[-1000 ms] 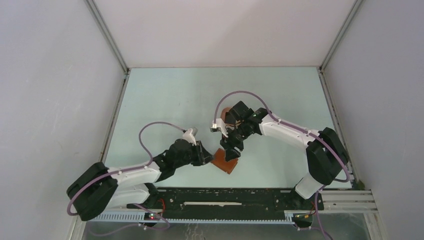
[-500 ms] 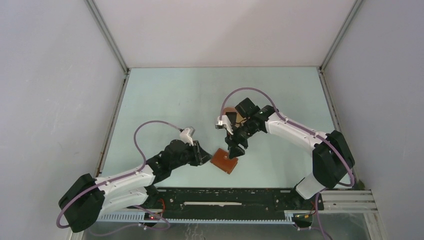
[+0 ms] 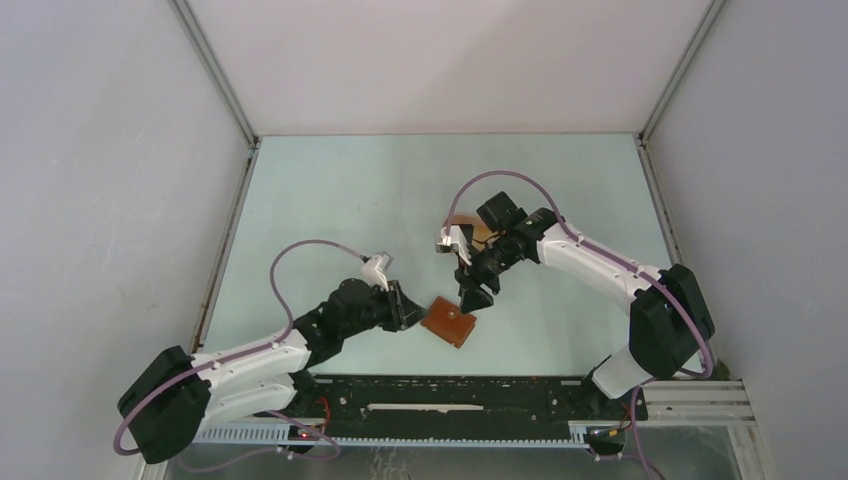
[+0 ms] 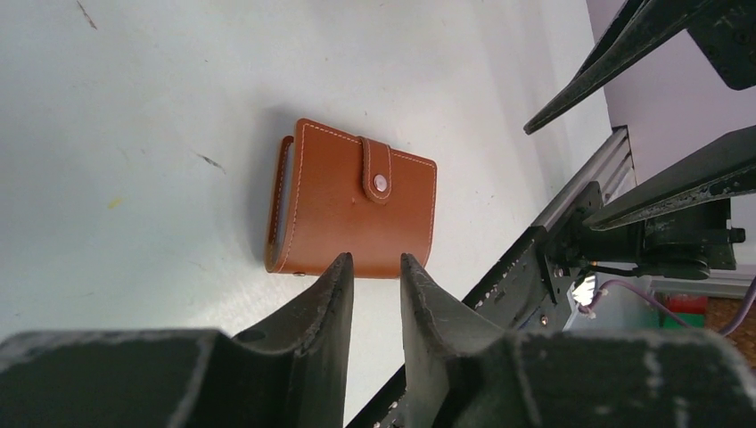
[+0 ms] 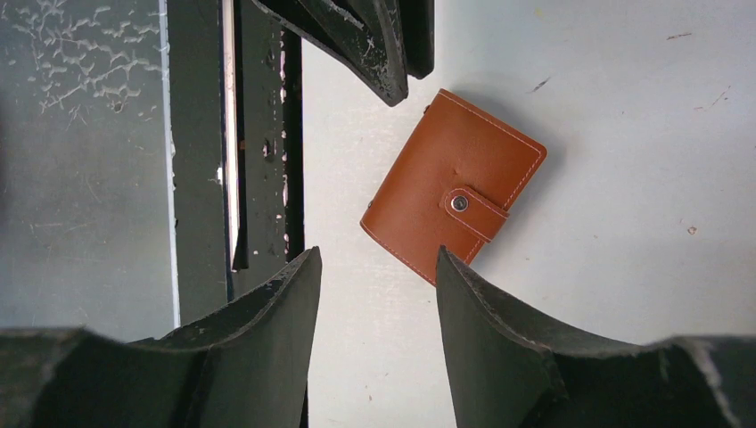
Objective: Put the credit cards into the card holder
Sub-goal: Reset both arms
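Note:
The card holder lies folded on the pale table near the front rail, its snap tab fastened. It is reddish-brown leather in the left wrist view and in the right wrist view. My left gripper sits just left of it, jaws a little apart with nothing between them, tips short of its edge. My right gripper hovers above its far side, open and empty. No credit cards show in any view.
A tan-orange object peeks out behind the right wrist, mostly hidden. The black front rail runs along the near edge, close to the card holder. Grey walls enclose the table on three sides.
The right gripper has lifted and drawn back from the card holder toward the far right. The left arm swung its elbow left early on, then stayed. The card holder has not moved.

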`<action>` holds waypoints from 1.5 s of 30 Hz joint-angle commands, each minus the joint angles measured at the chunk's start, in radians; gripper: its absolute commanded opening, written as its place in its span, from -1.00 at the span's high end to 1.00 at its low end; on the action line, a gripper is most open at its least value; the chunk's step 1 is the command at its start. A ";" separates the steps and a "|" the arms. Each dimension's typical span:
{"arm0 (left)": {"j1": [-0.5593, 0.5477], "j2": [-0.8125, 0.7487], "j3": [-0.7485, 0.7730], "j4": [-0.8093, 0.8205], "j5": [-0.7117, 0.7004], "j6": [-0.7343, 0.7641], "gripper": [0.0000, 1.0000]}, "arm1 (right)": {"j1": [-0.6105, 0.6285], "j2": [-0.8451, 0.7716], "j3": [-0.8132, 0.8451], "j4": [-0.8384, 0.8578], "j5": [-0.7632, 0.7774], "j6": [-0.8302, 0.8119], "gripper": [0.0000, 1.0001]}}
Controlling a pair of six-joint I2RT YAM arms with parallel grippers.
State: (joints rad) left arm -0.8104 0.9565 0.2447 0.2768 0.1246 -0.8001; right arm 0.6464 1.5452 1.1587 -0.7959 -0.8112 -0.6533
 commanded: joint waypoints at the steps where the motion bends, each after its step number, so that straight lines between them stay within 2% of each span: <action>1: -0.012 0.026 0.025 0.065 0.029 0.019 0.40 | -0.008 -0.042 0.017 -0.008 -0.018 -0.023 -0.18; 15: -0.048 -0.012 -0.007 0.079 0.026 0.028 0.42 | -0.068 -0.115 0.016 -0.016 0.001 -0.032 -0.17; 22: -0.047 -0.126 0.027 -0.084 -0.032 0.091 0.30 | -0.153 -0.210 -0.003 -0.008 -0.004 -0.030 -0.17; 25: -0.047 -0.188 0.065 -0.183 -0.073 0.135 0.15 | -0.198 -0.259 -0.010 -0.004 -0.006 -0.024 -0.18; 29: -0.040 -0.268 0.167 -0.357 -0.156 0.208 -0.26 | -0.281 -0.350 -0.024 0.010 -0.011 -0.001 -0.23; 32: -0.021 -0.305 0.256 -0.473 -0.209 0.254 -0.51 | -0.360 -0.442 -0.034 0.025 -0.010 0.025 -0.37; 35: 0.037 -0.331 0.336 -0.561 -0.197 0.280 -0.67 | -0.449 -0.530 -0.048 0.046 -0.009 0.059 -0.61; 39: 0.175 -0.356 0.436 -0.650 -0.082 0.326 -0.78 | -0.570 -0.625 -0.052 0.065 -0.010 0.096 -0.98; 41: 0.255 -0.363 0.484 -0.687 -0.022 0.353 -0.81 | -0.635 -0.663 -0.052 0.081 -0.023 0.140 -0.99; 45: 0.435 -0.366 0.567 -0.757 0.052 0.412 -0.92 | -0.675 -0.692 -0.024 0.121 0.086 0.337 -0.99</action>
State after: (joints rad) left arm -0.5034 0.6006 0.7136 -0.3752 0.0696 -0.4816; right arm 0.0017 0.8711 1.1076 -0.7361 -0.8024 -0.5117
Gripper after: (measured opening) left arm 0.934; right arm 0.994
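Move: The closed card holder lies about 8 cm to the left hand's right, some 3 cm ahead and 6 cm below. From the right hand it is some 6 cm to the left, roughly level fore and aft, about 11 cm below; the pink tray of cards stands around 21 cm ahead of that hand and 2 cm to its right. Both hands rise about 17 cm away from the card holder and swing outward, slightly forward, fingers opening wide. ##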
